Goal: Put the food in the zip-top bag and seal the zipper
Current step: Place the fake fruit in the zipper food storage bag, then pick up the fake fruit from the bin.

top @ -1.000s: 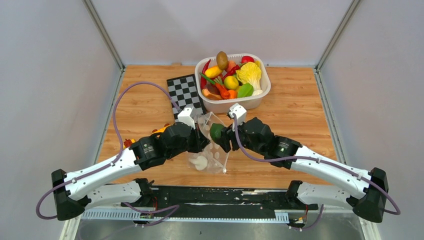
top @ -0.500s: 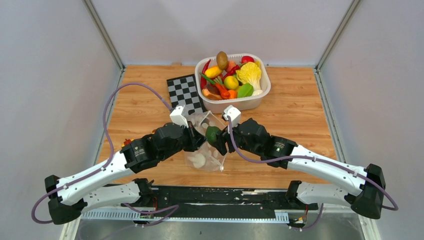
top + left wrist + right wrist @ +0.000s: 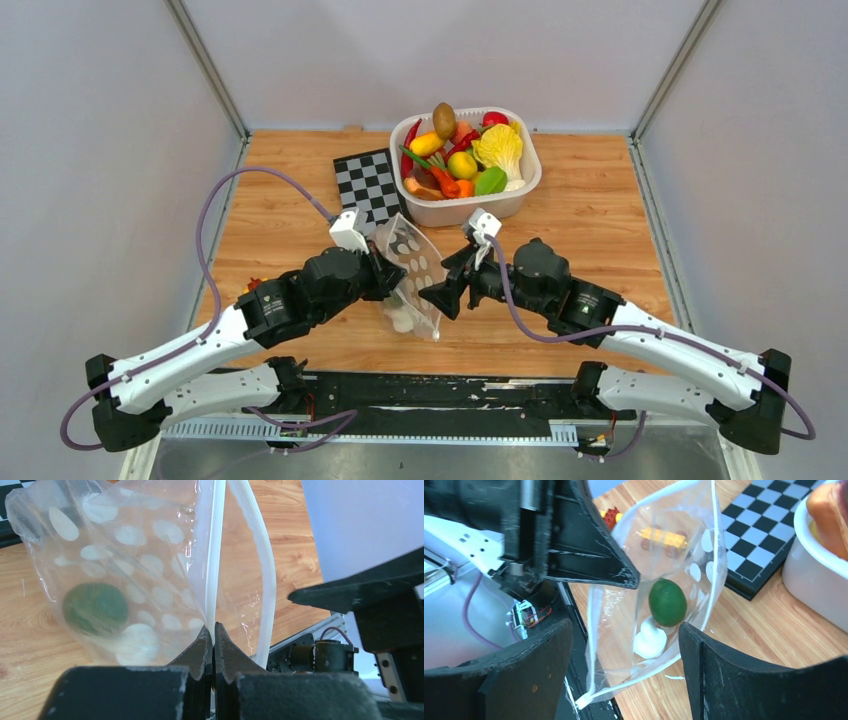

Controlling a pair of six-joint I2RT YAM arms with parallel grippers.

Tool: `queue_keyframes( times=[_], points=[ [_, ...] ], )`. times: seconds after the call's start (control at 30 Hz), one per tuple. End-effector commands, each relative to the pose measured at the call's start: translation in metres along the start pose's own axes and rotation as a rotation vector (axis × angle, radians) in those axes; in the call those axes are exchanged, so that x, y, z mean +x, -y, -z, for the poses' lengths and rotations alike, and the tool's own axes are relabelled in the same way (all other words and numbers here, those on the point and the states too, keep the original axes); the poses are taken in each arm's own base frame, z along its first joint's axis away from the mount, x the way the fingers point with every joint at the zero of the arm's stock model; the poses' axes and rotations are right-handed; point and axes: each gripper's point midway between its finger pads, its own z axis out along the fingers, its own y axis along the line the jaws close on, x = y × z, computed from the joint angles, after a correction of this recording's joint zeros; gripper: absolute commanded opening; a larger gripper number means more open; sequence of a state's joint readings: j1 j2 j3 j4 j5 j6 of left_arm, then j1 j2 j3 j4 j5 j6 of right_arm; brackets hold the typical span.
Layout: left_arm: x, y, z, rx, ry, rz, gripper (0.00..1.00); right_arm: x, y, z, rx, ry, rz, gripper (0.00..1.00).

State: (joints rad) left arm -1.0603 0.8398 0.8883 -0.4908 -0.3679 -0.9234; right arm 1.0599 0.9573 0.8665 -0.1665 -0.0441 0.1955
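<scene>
The zip-top bag (image 3: 412,262) is a clear dotted pouch hanging mouth-up between the two arms. My left gripper (image 3: 213,630) is shut on one side of its zipper (image 3: 216,555), and the other zipper lip (image 3: 265,580) bows away, so the mouth gapes. A green round fruit (image 3: 667,601) and a white food piece (image 3: 650,639) lie inside the bag. My right gripper (image 3: 624,630) stands open and holds nothing, just right of the bag's mouth (image 3: 440,297). More food (image 3: 462,150) fills the tub at the back.
The white tub (image 3: 520,195) stands at the back centre, with a chessboard (image 3: 370,185) to its left. A yellow toy brick car (image 3: 663,537) and a red one (image 3: 612,514) lie on the wooden table beyond the bag.
My right gripper opened and let the green fruit drop into the bag, then rose a little. The left arm shifted slightly left, still holding the bag.
</scene>
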Motion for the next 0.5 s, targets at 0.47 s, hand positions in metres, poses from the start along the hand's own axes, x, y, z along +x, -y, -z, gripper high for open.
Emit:
queue_keyframes(
  times=[0.47],
  points=[
    [0.001,-0.012,-0.004,-0.047,0.018,-0.004,0.0,-0.061,0.171,0.023,0.655,0.053,-0.091,0.81]
  ],
)
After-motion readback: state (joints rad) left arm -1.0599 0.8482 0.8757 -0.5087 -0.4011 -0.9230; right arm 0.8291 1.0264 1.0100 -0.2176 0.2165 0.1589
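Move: The food bin's middle lies about 25 cm ahead of the open right hand, some 6 cm to its right and 15 cm below. The green fruit at the bin's near edge is about 20 cm ahead and 10 cm right, with the lettuce some 26 cm ahead and 12 cm right, both roughly 13 cm lower. The bag is level with this hand, 6 cm to its left and 8 cm below. From the left hand the bin is some 24 cm ahead, 14 cm right and 15 cm below. The right hand, already empty and spread, lifts about 3 cm clear beside the bag's mouth, then swings quickly forward by some 11 cm and about 7 cm to the right towards the food bin, turning roughly 25 degrees clockwise with its fingers kept wide open. The left hand stays almost in place, sinking about a centimetre, and keeps its pinch on the bag's rim so that the mouth hangs open. ##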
